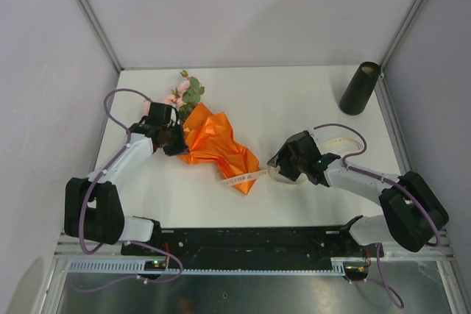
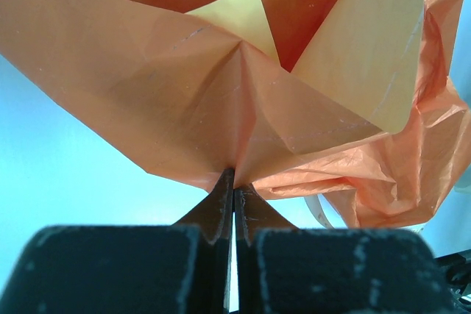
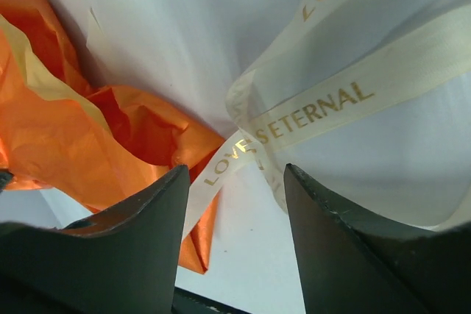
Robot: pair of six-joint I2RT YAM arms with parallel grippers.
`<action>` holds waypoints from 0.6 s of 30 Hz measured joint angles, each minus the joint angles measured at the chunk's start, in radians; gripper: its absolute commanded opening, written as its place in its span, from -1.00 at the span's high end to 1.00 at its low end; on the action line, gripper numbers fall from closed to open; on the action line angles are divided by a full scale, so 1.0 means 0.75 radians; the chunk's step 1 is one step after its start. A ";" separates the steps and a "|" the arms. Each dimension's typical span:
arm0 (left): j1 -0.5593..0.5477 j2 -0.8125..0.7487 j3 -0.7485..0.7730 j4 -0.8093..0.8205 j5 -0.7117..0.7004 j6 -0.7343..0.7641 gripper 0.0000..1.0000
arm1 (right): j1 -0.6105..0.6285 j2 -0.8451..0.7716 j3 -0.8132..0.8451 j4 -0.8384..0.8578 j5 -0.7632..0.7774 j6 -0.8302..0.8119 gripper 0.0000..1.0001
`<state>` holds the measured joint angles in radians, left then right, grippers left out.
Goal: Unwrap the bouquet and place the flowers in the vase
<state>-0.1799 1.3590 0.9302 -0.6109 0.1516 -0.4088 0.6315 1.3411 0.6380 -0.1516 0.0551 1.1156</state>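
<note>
The bouquet lies on the white table, its orange-yellow paper (image 1: 217, 145) crumpled and loosened. The flowers (image 1: 188, 93), pink with green leaves, stick out at its far end. My left gripper (image 1: 179, 143) is shut on a fold of the paper (image 2: 221, 93), and the fingertips (image 2: 234, 182) pinch its edge. My right gripper (image 1: 280, 169) stands open just right of the paper's near tip. The cream ribbon (image 3: 316, 112) with gold lettering lies loose ahead of and between the fingers (image 3: 237, 174), ungripped. The black vase (image 1: 360, 87) stands upright at the far right corner.
A strip of ribbon (image 1: 244, 177) trails from the paper's near tip toward my right gripper. Grey walls close in the table on the left, back and right. A black rail (image 1: 250, 244) runs along the near edge between the arm bases.
</note>
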 measured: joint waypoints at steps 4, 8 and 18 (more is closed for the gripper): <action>0.000 0.000 -0.001 0.001 0.011 0.000 0.98 | 0.031 0.052 0.000 0.027 -0.026 0.151 -0.18; 0.000 0.000 -0.001 0.002 0.013 0.000 0.98 | 0.064 0.075 -0.001 0.018 -0.058 0.343 -0.21; 0.000 0.000 -0.001 0.003 0.013 0.001 0.98 | 0.143 0.108 0.001 -0.003 -0.100 0.742 -0.21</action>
<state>-0.1799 1.3590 0.9295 -0.6090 0.1612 -0.4084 0.7391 1.4220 0.6384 -0.1539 -0.0196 1.6722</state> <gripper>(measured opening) 0.008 0.599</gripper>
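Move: The ribbon strip, where it runs off the orange wrapper's near right edge, lies about 7 cm to the right hand's left, 3 cm back and 4 cm below. The wrapper's near corner is some 10 cm left and 5 cm back, and the wrapper's broad middle about 17 cm left and 6 cm ahead. From the left hand, that ribbon strip is roughly 24 cm right, 7 cm back and 7 cm below. With its fingers staying open, the right hand slides left and a little back, some 5 cm, low over the loose ribbon towards the strip on the wrapper's near right edge, while its wrist rolls about 30 degrees clockwise and the fingers point more steeply down, so the strip comes to run lengthwise between them. The left hand stays in place and keeps its shut fingers pinched on the wrapper's near left edge; the right fingers haven't closed on the ribbon, and whether they touch it can't be seen. ##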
